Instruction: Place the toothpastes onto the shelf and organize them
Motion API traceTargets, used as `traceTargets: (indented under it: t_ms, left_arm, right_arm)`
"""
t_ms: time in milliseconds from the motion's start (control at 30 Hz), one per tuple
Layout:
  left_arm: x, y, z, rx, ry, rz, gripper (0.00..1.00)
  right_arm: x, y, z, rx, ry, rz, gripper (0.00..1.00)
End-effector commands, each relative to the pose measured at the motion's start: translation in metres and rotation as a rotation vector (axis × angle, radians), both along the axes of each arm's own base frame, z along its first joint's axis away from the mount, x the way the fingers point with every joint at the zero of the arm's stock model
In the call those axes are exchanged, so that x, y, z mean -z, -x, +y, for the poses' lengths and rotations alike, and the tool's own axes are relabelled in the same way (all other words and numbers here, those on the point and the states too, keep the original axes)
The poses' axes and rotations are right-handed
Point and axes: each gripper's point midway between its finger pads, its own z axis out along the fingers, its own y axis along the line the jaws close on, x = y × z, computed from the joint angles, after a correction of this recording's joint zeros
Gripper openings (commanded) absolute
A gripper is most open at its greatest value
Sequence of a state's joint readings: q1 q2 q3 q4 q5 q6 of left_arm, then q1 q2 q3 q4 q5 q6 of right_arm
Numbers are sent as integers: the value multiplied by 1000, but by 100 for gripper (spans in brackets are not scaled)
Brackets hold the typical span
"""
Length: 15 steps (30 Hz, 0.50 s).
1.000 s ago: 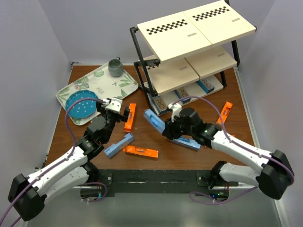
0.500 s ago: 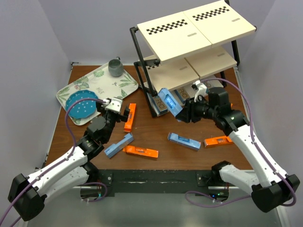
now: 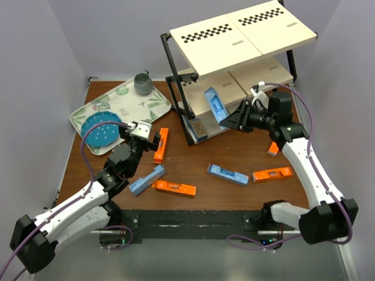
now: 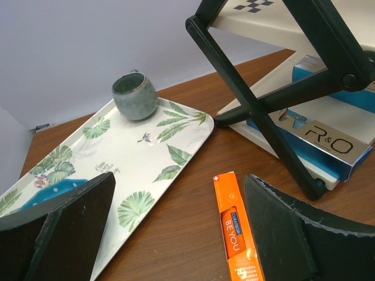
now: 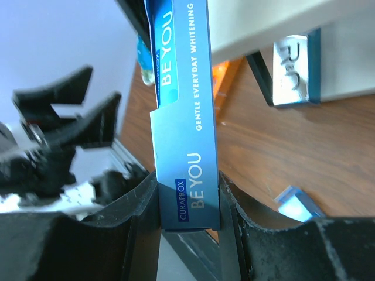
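My right gripper (image 3: 232, 120) is shut on a blue toothpaste carton (image 3: 215, 105) and holds it tilted up in front of the shelf's (image 3: 234, 36) middle tier. In the right wrist view the carton (image 5: 181, 111) sits clamped between both fingers (image 5: 138, 228). My left gripper (image 3: 153, 140) is open over an orange carton (image 3: 160, 144), which lies between its fingers in the left wrist view (image 4: 237, 228). More cartons lie on the table: blue (image 3: 146, 180), orange (image 3: 173, 187), blue (image 3: 227, 174), orange (image 3: 272, 174). A blue and silver carton (image 3: 199, 126) lies on the bottom tier.
A leaf-patterned tray (image 3: 132, 105) at the back left holds a grey mug (image 3: 142, 83) and a blue plate (image 3: 99, 131). The shelf's black frame leg (image 4: 258, 105) stands just right of the left gripper. Another orange carton (image 3: 273, 150) lies partly behind the right arm.
My right arm has carried the blue carton from the table's middle up and back to the front of the shelf's middle tier. The left arm has not moved.
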State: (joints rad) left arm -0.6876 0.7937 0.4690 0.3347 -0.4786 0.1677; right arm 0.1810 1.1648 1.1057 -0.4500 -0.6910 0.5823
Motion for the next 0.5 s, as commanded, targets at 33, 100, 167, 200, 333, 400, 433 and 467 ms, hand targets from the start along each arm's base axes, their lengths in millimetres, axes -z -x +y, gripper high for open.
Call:
traceTargets:
  t_ms: [33,100,167,200,333,400,433,467]
  left_arm:
    - [-12,-2,-1,-4,26,-39,97]
    - [-12,-2,-1,-4,26,-40,97]
    - [-12,-2,-1,-4,25,-40,97]
    - [-12,-2,-1,-5,24,-39,97]
    - [-12,-2,-1,-4,22,-39,97]
    - [-13,-2,-1,-2,23,-40,97]
    - [-13,-2,-1,-1,24,-41,97]
    - [-13,-2,-2,1,26,-40,97]
  right_arm:
    - [-57,-46,12,79,-182,-72,15]
    - [-55,-58,14,113,-215,-45,16]
    - [-56,-65,16,133,-256,-23,18]
    - [-55,-68,17,135,-263,-13,19]
    - [-48,-82,21,142,-281,35,21]
    - [-49,-83,26,131,-305,47,23]
    - [-47,-84,27,130,-309,61,24]
    - [-44,-86,28,135,-318,84,25]
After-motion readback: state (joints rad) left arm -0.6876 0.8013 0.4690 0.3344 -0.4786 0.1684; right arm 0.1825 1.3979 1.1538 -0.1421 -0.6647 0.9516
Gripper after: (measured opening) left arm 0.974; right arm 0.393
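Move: The right hand already holds a blue toothpaste box. The left half of the middle shelf lies about 15 cm ahead, 6 cm left and 8 cm below it. Roughly 23 cm below, two R&O boxes sit on the bottom shelf, one some 8 cm ahead and 12 cm left, one 13 cm ahead and 1 cm left; a blue box lies on the table 9 cm back, straight below in line. From the left hand, that shelf half is about 15 cm ahead, 26 cm right and 5 cm lower. Keeping its pinch on the blue toothpaste box, the right hand carries it forward about 7.5 cm, drifting slightly left at nearly constant height, over the left half of the middle shelf so that the box's far end heads in beneath the top shelf. On the way the wrist turns by some 15 to 20 degrees, raising its left side, tipping forward and swinging a little clockwise, while the fingers stay closed on the box. ##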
